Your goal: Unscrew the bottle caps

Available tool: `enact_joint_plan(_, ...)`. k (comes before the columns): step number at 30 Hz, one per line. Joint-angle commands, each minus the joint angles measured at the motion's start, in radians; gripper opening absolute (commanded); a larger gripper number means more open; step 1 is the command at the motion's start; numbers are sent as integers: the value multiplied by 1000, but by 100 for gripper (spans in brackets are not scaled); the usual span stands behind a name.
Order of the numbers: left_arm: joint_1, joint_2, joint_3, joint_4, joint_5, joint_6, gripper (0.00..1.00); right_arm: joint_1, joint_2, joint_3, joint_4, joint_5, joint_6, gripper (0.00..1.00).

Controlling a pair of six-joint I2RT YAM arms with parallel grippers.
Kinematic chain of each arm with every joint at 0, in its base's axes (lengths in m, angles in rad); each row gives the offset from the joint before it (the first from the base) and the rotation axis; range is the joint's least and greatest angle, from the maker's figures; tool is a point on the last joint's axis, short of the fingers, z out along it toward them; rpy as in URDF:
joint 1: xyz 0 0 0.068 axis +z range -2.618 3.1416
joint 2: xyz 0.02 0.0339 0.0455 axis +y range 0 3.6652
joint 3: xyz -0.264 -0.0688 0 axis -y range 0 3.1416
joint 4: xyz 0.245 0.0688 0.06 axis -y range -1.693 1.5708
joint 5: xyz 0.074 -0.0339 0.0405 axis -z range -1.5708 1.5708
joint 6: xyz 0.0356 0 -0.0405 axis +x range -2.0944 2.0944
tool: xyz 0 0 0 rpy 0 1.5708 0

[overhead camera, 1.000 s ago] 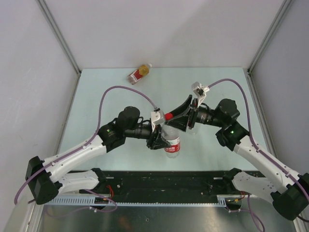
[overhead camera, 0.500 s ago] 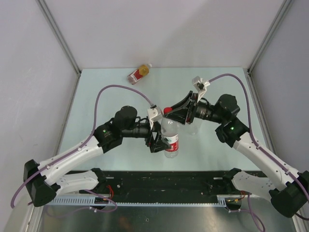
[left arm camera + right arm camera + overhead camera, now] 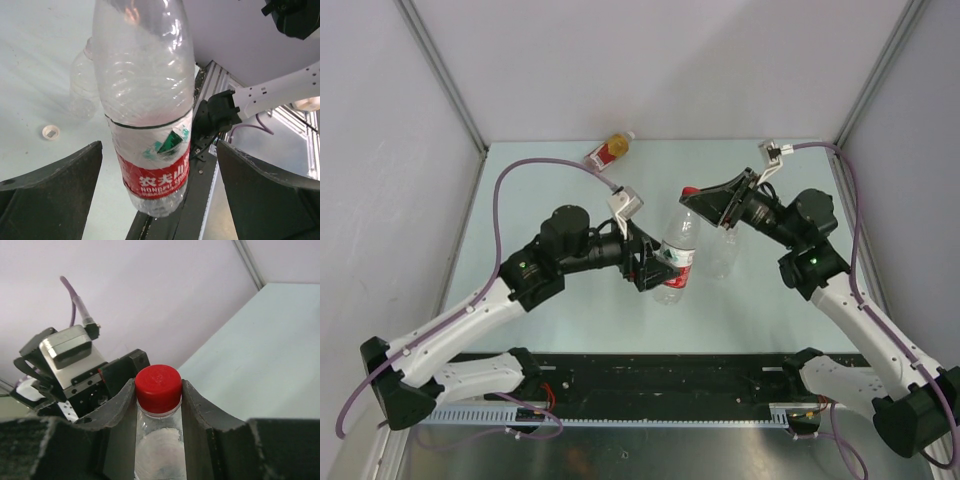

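The clear bottle with the red-white label (image 3: 675, 256) hangs tilted above the table, held only by its top. My right gripper (image 3: 692, 197) is shut on its red cap (image 3: 158, 381), one finger (image 3: 119, 407) pressed on each side. My left gripper (image 3: 159, 150) stands open around the bottle's lower body (image 3: 145, 90), with a gap on both sides and no contact. The clear unlabelled bottle (image 3: 722, 255) stands just right of it, its neck bare, and a white cap (image 3: 50, 132) lies loose on the table near it. The short amber bottle (image 3: 610, 151) lies at the far edge.
The black mounting plate with both arm bases (image 3: 660, 375) runs along the near edge. Grey walls close in the table on the left, back and right.
My left gripper has let go of the labelled bottle, opened wide and drawn back left. The right gripper has shut on the red cap and moved up and right, tilting the bottle.
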Motion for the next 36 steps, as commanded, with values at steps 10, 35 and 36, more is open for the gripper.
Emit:
enact_joint_plan(10,35,80,14,128,147,-177,96,-31,-37,66,81,26,143,0)
enact_joint_plan(35,33,53,-123,347,299,-195,39,-56,0,66,69,7,154,30)
enact_joint_plan(36,34,49,-119,331,287,-179,38,-57,-5,66,65,9,149,38)
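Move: Hanging by its red cap from the right hand's fingers, the bottle has its middle some 5 cm to the right of the open left hand, about 1 cm ahead and 1 cm higher. From the right hand, that middle lies roughly 7 cm back, 1 cm left and 8 cm below. The clear bottle stands about 8 cm ahead and 16 cm right of the left hand, 20 cm lower; the loose white cap lies about 11 cm ahead, 7 cm right and 30 cm below it. Reaching right around the bottle's lower label, the left hand first eases slightly forward, then draws back and down some 3 cm while its wrist rolls and swings clockwise, about 20 degrees in all. Its wide-open fingers close to about half and pinch the red part of the label. The right hand keeps its hold on the red cap and rises about 2.5 cm, turning slightly. ##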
